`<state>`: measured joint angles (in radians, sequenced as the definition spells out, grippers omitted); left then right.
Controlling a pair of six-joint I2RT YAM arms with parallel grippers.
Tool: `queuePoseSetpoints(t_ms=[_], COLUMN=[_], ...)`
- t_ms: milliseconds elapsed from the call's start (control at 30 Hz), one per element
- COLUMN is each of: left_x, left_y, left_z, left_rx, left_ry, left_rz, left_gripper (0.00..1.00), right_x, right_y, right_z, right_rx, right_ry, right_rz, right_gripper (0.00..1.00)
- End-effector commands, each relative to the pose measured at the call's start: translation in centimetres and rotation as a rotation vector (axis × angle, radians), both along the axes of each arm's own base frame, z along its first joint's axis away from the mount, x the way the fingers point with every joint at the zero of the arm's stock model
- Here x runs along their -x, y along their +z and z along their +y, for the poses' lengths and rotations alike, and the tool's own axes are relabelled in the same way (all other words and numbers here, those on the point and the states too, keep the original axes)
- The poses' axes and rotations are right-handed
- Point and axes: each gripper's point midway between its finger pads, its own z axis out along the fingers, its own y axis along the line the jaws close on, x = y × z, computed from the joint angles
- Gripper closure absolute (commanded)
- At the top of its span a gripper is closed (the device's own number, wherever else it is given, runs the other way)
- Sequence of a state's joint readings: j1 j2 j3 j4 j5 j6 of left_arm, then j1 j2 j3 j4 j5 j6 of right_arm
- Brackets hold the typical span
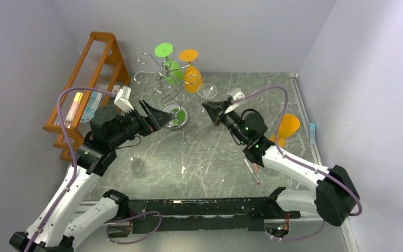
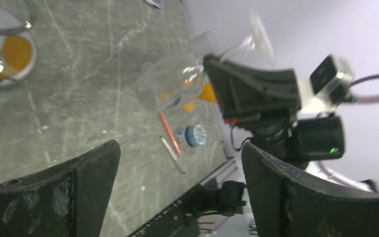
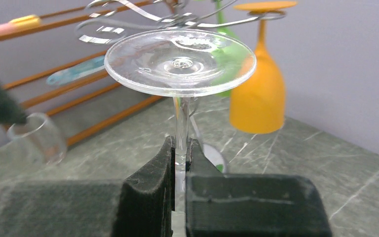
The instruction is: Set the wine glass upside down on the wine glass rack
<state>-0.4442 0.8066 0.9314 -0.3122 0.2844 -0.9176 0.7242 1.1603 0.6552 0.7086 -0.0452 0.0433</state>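
The clear wine glass [image 3: 180,61] is held with its round foot up, and my right gripper [image 3: 181,144] is shut on its stem. From above, the right gripper [image 1: 209,107] hangs just right of the wine glass rack [image 1: 169,93], a silver wire stand with curled arms and a mirrored base [image 1: 178,119]. A green glass [image 1: 173,71] and an orange glass [image 1: 192,79] hang upside down on it. My left gripper [image 1: 160,116] stands open and empty left of the base. In the left wrist view the jaws [image 2: 180,148] are wide apart and face the glass bowl [image 2: 172,84].
An orange wooden slatted rack [image 1: 89,79] stands at the back left. Another orange glass [image 1: 287,128] sits on the table at the right. Pens [image 2: 170,133] and a blue roll [image 2: 196,135] lie near the front right. Walls close in on both sides.
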Motion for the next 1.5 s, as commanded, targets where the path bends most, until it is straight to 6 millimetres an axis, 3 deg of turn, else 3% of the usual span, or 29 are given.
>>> queuePoseSetpoints(t_ms=[0,200,467,1033,1467], left_x=[-0.2,-0.1,-0.9,-1.3,-1.3], left_y=[0.0,-0.4,-1.6,-2.4,-2.7], left_z=[1.9,1.9,1.7,2.5,2.6], left_rx=[-0.161,-0.218,-0.266,-0.304,-0.309], left_ry=[0.04,0.002,-0.008,0.031,0.037], left_rz=[-0.127,-0.18,-0.18,-0.167,-0.155], left_gripper=[0.04,0.04,0.04,0.04,0.05], right_x=[-4.1,-7.9,-10.4,-11.2,-9.7], right_y=[3.4,3.3,2.8,3.3,3.5], right_z=[-1.1,-1.0,0.7,4.5,6.5], right_rx=[-0.092,-0.108,-0.067,-0.084,-0.036], right_ry=[-0.133,-0.19,-0.15,0.05,0.203], right_rz=[-0.007,0.034,0.038,0.028,-0.004], right_gripper=[1.0,1.0,1.0,1.0,1.0])
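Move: The right hand holds the clear wine glass upside down by its stem. The rack's empty near-right hook lies about 9 cm ahead of it, 7 cm to its left and a little above. From that hook, the hanging orange glass is some 9 cm farther out and level sideways. The hanging green glass is about 12 cm farther out and 9 cm to its left, and the rack's hub about 5 cm farther out and 10 cm left. From the left hand, the hook is roughly 11 cm ahead and 11 cm right, slightly higher. Still pinching the stem of the upturned glass, the right hand carries it quickly forward about 11 cm towards the rack's near-right hook, arcing slightly up and back down, then more slowly some 5 cm left. Its wrist swings about 10 degrees clockwise, then back past its start. The open, empty left hand sinks and drifts left a couple of centimetres, rolling its left side up. ##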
